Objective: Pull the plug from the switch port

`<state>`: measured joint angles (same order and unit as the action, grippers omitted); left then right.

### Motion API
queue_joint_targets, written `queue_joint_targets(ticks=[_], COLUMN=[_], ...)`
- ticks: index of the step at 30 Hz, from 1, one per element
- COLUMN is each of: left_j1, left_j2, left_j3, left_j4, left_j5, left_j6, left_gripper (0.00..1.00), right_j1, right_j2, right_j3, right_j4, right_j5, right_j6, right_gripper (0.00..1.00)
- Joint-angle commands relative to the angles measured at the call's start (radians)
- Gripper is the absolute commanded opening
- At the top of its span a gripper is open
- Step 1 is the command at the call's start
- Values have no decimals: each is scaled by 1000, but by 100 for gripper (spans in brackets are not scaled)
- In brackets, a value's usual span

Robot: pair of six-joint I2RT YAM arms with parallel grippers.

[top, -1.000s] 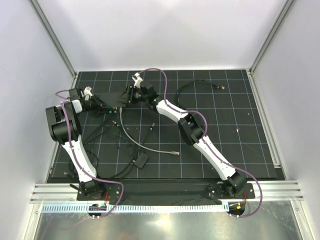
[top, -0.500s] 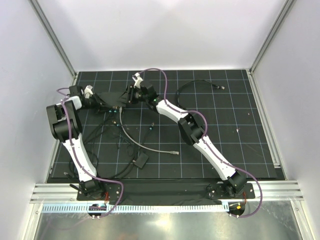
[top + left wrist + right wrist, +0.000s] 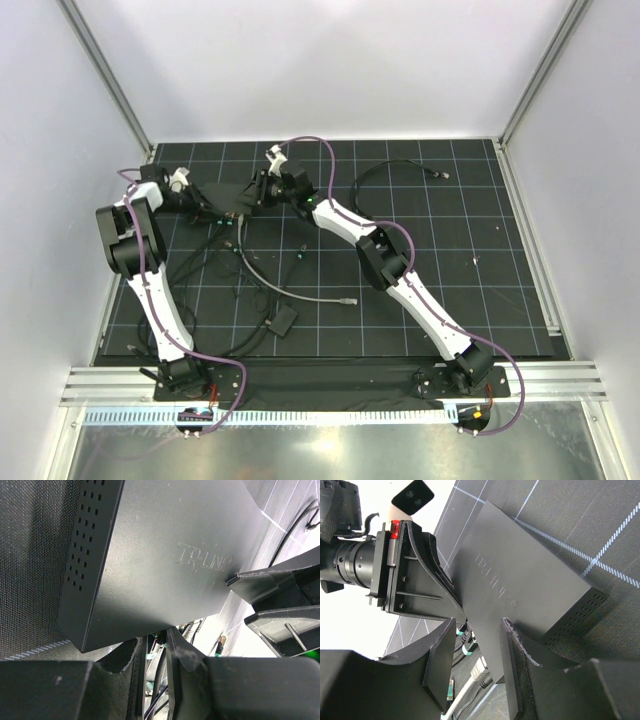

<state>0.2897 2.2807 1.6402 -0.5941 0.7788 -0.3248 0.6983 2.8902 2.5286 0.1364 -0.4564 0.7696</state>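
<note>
The switch [image 3: 228, 195], a flat dark-grey box with a raised logo [image 3: 150, 555], lies between my two grippers at the back left of the mat. My left gripper [image 3: 200, 200] reaches its port edge from the left. Its fingers [image 3: 187, 665] stand close together on a plug [image 3: 159, 642] with a teal tag, which is mostly hidden. My right gripper [image 3: 475, 645] straddles the switch [image 3: 520, 580] from the right. One of its fingers [image 3: 512, 670] rests on the top face. The other stands off the port side, where several plugs [image 3: 470, 647] sit.
Several cables trail from the ports toward the near edge. A grey cable ends in a loose plug [image 3: 348, 301]. A small black block [image 3: 283, 321] lies on a thin cable. A black cable loop [image 3: 400, 168] sits at the back right. The left wall frame [image 3: 150, 150] is close.
The left arm's elbow and wrist have shifted toward the back-left corner. The right gripper's jaws have stayed as they were round the switch.
</note>
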Motion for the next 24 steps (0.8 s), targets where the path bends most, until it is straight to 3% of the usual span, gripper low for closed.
queue_joint_targets(ticks=[1, 12, 24], left_j1=[-3, -8, 28], left_j2=[69, 31, -440], left_j3=[-74, -97, -255], left_j4=[-162, -187, 34], left_j5=[-188, -200, -441], left_j6=[99, 142, -36], left_gripper=[0, 0, 0], right_j1=[6, 6, 6], right_j2=[-13, -13, -78], right_j3=[48, 55, 32], right_j4=[-12, -31, -69], right_j5=[25, 33, 15], right_j6=[-15, -21, -67], right_gripper=[47, 46, 49])
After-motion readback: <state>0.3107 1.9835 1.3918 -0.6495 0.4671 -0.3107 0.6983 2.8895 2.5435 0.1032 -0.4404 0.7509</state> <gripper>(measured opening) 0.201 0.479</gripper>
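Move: The plug sits between the left hand's closed fingers, right at the hand point, where it enters the front of the switch. The switch's middle is about 5 cm ahead and 4 cm to the right at much the same height; the grey plug, still in its port, is some 7 cm to the right and level fore and aft. A loose cable end lies roughly 10 cm back and 4 cm right. From the right hand the plug is about 12 cm left and 8 cm back, slightly lower. The plug is drawn straight back out of the switch by the left hand, slowly at first and then faster, for about 6 cm in all. Near the end the hand swings some 3 cm left and lifts about 2 cm, rolling its left side up some 15 degrees, its pinch unchanged. The right hand stays put at the switch's right end, fingers part open, bracing it. ##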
